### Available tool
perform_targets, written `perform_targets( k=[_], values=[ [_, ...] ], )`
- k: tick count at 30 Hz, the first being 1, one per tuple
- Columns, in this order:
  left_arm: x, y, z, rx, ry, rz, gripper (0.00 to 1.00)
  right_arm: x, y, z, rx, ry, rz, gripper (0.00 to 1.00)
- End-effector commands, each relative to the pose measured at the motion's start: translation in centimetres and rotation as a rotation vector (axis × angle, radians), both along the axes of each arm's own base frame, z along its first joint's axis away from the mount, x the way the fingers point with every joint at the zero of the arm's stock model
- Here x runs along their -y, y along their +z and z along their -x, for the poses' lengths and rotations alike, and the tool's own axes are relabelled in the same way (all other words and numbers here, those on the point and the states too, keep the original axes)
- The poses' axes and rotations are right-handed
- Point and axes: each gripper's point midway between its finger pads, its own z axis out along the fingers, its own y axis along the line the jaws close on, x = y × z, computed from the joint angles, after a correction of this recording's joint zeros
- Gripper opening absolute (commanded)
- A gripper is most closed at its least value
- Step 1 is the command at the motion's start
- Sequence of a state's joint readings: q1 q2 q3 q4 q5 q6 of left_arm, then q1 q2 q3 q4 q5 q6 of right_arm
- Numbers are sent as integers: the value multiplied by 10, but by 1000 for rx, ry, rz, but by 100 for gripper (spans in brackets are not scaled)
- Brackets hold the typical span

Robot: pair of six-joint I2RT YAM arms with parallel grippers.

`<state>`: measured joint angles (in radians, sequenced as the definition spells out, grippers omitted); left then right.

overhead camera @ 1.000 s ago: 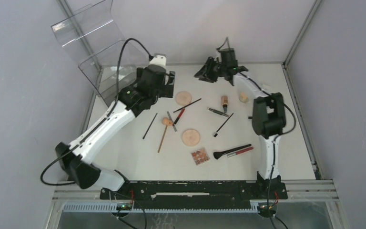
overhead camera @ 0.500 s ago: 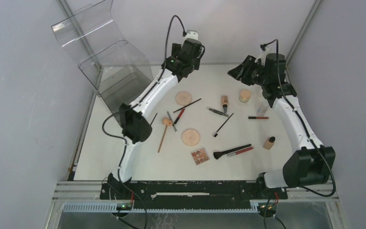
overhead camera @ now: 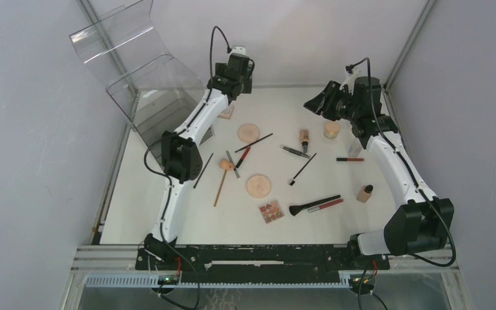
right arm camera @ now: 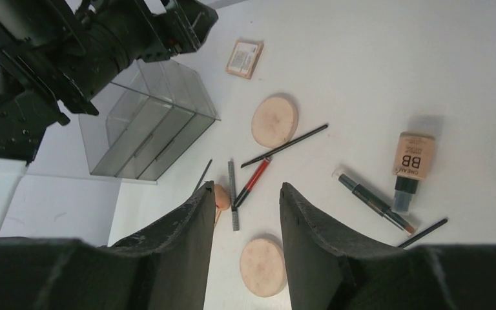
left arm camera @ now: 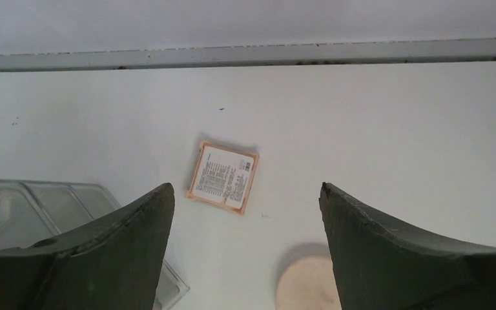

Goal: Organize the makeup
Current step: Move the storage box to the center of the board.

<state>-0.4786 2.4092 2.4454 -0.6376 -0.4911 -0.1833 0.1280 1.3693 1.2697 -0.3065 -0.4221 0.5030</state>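
The makeup lies scattered over the white table: two peach discs (overhead camera: 248,133) (overhead camera: 258,186), a colour palette (overhead camera: 271,211), a black brush (overhead camera: 313,205), red pencils (overhead camera: 349,159), a BB bottle (overhead camera: 304,139), a jar (overhead camera: 331,130) and a tan bottle (overhead camera: 364,193). My left gripper (overhead camera: 232,68) hangs open at the far back. Below it, a face-down palette (left arm camera: 223,177) lies ahead of the left gripper (left arm camera: 245,187), whose jaws hold nothing. My right gripper (overhead camera: 320,103) hovers high at the back right. In its wrist view the right gripper (right arm camera: 247,186) is open and empty above a disc (right arm camera: 263,267).
The clear acrylic organizer (overhead camera: 161,110) stands at the back left, with its corner (left arm camera: 39,206) close to my left finger. A tall clear panel (overhead camera: 113,39) rises behind it. A sponge (overhead camera: 225,166) and thin brushes (overhead camera: 302,169) lie mid-table. Walls close in the table's back and sides.
The left arm has stretched out from beside the organizer to the far back edge, then shifted left. The right arm has swung to the right, uncovering the tan bottle and a red pencil.
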Motion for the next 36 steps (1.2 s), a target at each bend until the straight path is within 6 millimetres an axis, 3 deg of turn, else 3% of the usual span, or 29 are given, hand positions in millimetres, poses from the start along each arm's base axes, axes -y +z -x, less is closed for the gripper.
perform_targets(
  k=[1,7,15,29,32,36],
  values=[
    [-6,-22,-14,-21,-33,17,87,-10,0,-5,18,40,-11,49],
    [-19,-37,-22,-43,-44,6,89,-16,-6,-9,4,63,-30,49],
    [-60,-48,-32,-63,0,-24,89,-15,-14,-13,-10,64,-20,50],
    [-126,-45,-43,-56,112,-34,90,-16,-22,-20,-40,72,-18,51],
    [-127,-44,-48,-50,102,17,91,-18,-23,-20,-45,80,-22,51],
    [-103,-43,-53,-46,29,106,91,-20,-26,-20,-51,86,-23,51]
  ],
)
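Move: The storage box stands about 22 cm to the left of the left gripper and some 14 cm back towards the base, its middle about 9 cm lower. Beneath the left gripper lies the square compact, 4 cm left, 2 cm back and about 18 cm down. At that same depth, the round puff is 13 cm back and 6 cm right of that gripper. From the right gripper, the box is about 50 cm left, 5 cm ahead and 18 cm lower. Bring the open left gripper about 11 cm left, sinking some 7 cm and edging about 4 cm forward, towards the far side of the storage box, passing beyond the square compact; tip the fingers slightly down and keep them wide open. The forearm seems to push on the box. Meanwhile lower the half-open right gripper roughly 4 cm, touching nothing. ##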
